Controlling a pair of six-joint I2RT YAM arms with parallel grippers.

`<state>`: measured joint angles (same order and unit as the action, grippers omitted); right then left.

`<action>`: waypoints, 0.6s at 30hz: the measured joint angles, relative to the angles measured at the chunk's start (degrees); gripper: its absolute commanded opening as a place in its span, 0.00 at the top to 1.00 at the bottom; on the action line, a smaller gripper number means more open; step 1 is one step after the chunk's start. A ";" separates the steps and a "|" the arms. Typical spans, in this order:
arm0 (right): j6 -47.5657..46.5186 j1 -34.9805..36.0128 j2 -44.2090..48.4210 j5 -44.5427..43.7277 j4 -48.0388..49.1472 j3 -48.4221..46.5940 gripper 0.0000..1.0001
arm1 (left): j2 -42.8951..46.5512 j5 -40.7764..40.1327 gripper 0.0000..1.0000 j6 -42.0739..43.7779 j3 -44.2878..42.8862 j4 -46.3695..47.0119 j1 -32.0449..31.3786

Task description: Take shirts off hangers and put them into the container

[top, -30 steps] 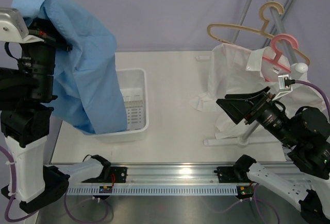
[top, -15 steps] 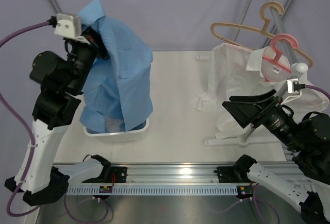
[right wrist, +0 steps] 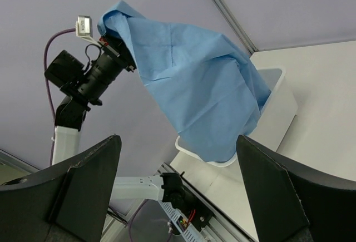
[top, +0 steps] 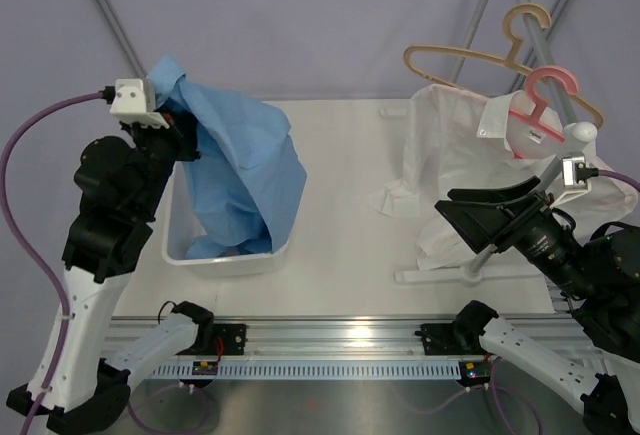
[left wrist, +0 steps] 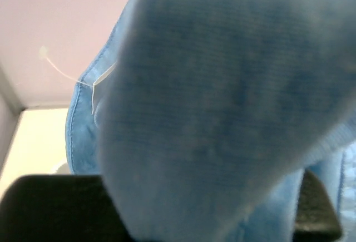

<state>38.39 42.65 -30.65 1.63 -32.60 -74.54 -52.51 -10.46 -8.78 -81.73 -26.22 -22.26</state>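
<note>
My left gripper (top: pixel 181 121) is shut on the top of the light blue shirt (top: pixel 243 172), held high over the left end of the container (top: pixel 232 261). The shirt hangs down, and its lower part bunches inside the white tub. In the left wrist view blue cloth (left wrist: pixel 222 114) covers most of the frame, but the jaw tips still show. The white shirt (top: pixel 450 160) hangs on the pink hanger (top: pixel 547 90) at the right. The tan hanger (top: pixel 470 55) above it is bare. My right gripper (top: pixel 465 213) stands open and empty before the white shirt, and its wrist view looks across at the blue shirt (right wrist: pixel 194 86) and the tub (right wrist: pixel 278 111).
A white rack pole with a round knob (top: pixel 580 133) carries the hangers, and its base bars (top: pixel 440 275) lie on the white table (top: pixel 350 205). Grey tent poles (top: pixel 110 25) slant behind. A metal rail (top: pixel 340 340) runs along the near edge.
The left arm has swung right and down, carrying the blue shirt from the far left to over the tub, where its bottom now rests inside. The right arm has hardly moved.
</note>
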 measured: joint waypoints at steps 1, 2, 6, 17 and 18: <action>0.02 0.00 -0.02 0.00 -0.02 0.00 0.07 | 1.42 -1.70 1.00 0.26 -0.02 -1.44 0.26; 0.00 0.00 -0.07 -0.02 -0.02 0.02 0.07 | 2.58 -3.45 1.00 0.48 -0.13 -2.95 0.48; -1.03 0.00 -1.55 -1.60 -2.49 -1.46 0.07 | 3.65 -8.55 1.00 0.46 -2.64 -11.37 1.84; -7.87 0.00 -7.82 -5.44 -9.73 -8.61 0.07 | -6.84 0.00 1.00 -4.07 16.26 -20.70 16.24; -8.07 0.00 -7.80 -5.33 -9.86 -8.61 0.07 | -7.67 1.44 1.00 -4.33 17.49 -20.92 17.84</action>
<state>30.33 42.65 -38.46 -3.70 -42.46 -83.15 -60.18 -9.02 -13.10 -64.25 -47.13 -4.43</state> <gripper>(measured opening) 0.928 0.046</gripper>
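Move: Below the left hand, which already holds the blue shirt at one end, the container's middle lies about 6 cm ahead, 3 cm to the left and some 40 cm down. The shirt's hanging bulk trails roughly 8 cm to the hand's right and 20 cm below it, about level fore and aft. From the idle, open right hand the container is about 23 cm ahead, 50 cm to the left and 41 cm down. Swinging left and slightly back first, with hardly any drop, the left hand then plunges some 25 cm towards the container, ending about 8 cm farther left. The wrist tips about 45 degrees nose-down and turns a little counter-clockwise, the shut fingers keeping their hold on the blue shirt. The open right hand eases about 3 cm forward, its left side rolling down. ##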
